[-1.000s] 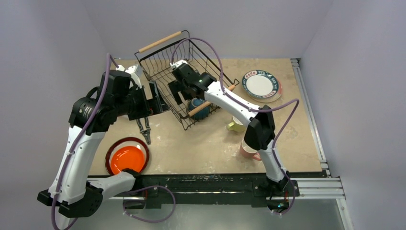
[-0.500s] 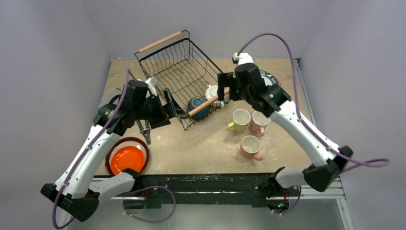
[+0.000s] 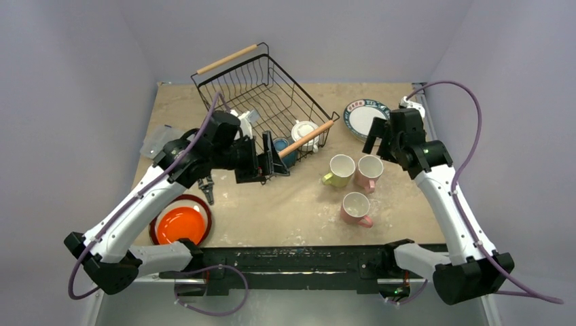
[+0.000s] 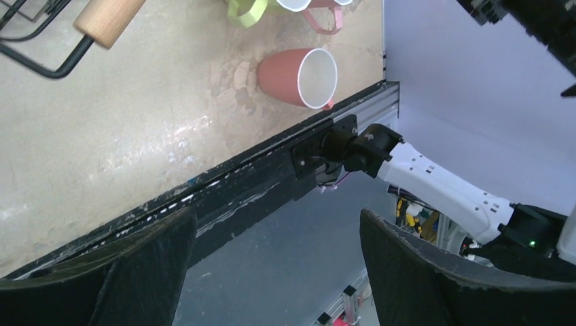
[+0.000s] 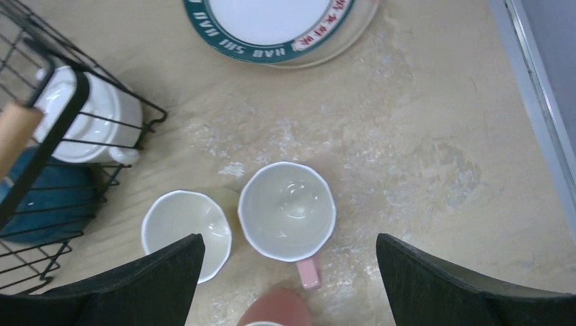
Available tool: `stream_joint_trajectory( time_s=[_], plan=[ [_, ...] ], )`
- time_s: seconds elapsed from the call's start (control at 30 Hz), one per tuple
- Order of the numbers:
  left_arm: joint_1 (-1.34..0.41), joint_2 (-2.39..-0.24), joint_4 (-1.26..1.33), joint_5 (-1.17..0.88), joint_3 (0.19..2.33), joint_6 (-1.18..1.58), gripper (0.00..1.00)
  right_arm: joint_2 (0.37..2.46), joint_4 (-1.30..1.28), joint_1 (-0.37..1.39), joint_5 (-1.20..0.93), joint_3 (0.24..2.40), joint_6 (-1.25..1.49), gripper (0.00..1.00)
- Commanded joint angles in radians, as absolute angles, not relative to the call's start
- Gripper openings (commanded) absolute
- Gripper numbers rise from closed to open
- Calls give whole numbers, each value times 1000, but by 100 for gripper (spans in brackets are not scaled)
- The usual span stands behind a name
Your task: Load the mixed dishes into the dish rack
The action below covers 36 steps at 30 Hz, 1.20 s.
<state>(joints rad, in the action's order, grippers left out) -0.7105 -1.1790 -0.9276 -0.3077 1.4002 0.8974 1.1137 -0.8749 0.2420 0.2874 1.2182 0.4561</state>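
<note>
The dish rack (image 3: 253, 87), a black wire basket with wooden handles, stands at the back centre. It holds the white two-handled cup (image 3: 303, 130) and the teal bowl (image 3: 284, 152), both also seen from the right wrist: cup (image 5: 87, 115), bowl (image 5: 39, 201). My left gripper (image 3: 261, 161) hangs open and empty at the rack's near corner. My right gripper (image 3: 382, 141) is open and empty above a pink mug (image 5: 287, 210) and the yellow-green mug (image 5: 183, 232). Another pink mug (image 3: 355, 207) stands nearer. Teal-rimmed plates (image 3: 365, 119) lie at the back right. An orange plate (image 3: 179, 225) sits on the dark red-rimmed plate (image 3: 163, 208).
Black pliers (image 3: 206, 187) lie left of the rack's near corner, and a clear plastic piece (image 3: 157, 140) sits by the left edge. The left wrist view shows the table's front rail (image 4: 244, 183) and the nearer pink mug (image 4: 299, 76). A metal rail (image 3: 435, 156) borders the right side.
My right arm has pulled out of the rack and swung right over the mugs, uncovering the white cup inside. My left arm has moved right to the rack's near corner.
</note>
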Motion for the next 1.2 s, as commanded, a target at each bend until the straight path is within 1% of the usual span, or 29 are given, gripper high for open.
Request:
stream_joint_trajectory(
  time_s=[0.0, 0.13, 0.3, 0.37, 0.43, 0.5, 0.57, 0.67, 0.73, 0.8, 0.97, 1.1, 1.17],
  plan=[
    [-718, -1100, -1047, -300, 1408, 841, 88, 1170, -865, 146, 209, 1191, 463, 97],
    [-718, -1033, -1037, -243, 1366, 895, 88, 1240, -835, 132, 218, 1196, 469, 97],
    [-718, -981, -920, -147, 1330, 1016, 88, 1295, -813, 115, 267, 1160, 463, 96],
    [-718, -986, -869, -143, 1341, 1035, 88, 1302, -809, 104, 295, 1140, 460, 94],
    [-713, -1014, -915, -143, 1414, 964, 88, 1296, -798, 100, 289, 1116, 453, 88],
    [-713, -1069, -1013, -138, 1524, 896, 88, 1284, -786, 99, 251, 1083, 450, 80],
    [-715, -1096, -1065, -134, 1566, 867, 88, 1277, -775, 99, 209, 1049, 449, 73],
    [-713, -1094, -1011, -158, 1531, 888, 88, 1270, -736, 99, 158, 1003, 449, 64],
    [-709, -1094, -954, -199, 1504, 900, 88, 1275, -705, 100, 167, 985, 445, 60],
    [-698, -1108, -955, -224, 1515, 889, 88, 1294, -664, 100, 166, 966, 450, 54],
    [-687, -1130, -964, -252, 1553, 869, 88, 1360, -638, 101, 167, 950, 438, 38],
    [-684, -1118, -940, -273, 1533, 883, 88, 1339, -604, 101, 160, 909, 436, 30],
    [-683, -1107, -936, -277, 1521, 887, 88, 1326, -597, 101, 152, 898, 434, 24]
  ],
)
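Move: The far pink mug stands almost right under the open right hand, about 2 cm to its left and some 19 cm below it. Level with that mug, the green mug is 10 cm farther left; the near pink mug lies about 12 cm back and 6 cm left of the hand, and the patterned plate about 17 cm ahead and 2 cm left. From the left hand the far pink mug is roughly 30 cm right, 12 cm ahead and 25 cm below. The right hand sinks some 15 cm with a slight shift to the right, tipping its fingers about 20 degrees further down, and from partway down closes from wide open to roughly a quarter, so that the far pink mug's right-hand rim comes between the pads, one finger inside the cup and one outside. The empty left hand first eases back and left, then goes forward again and up to end about 4 cm higher near the rack's front handle, fingers still open. ##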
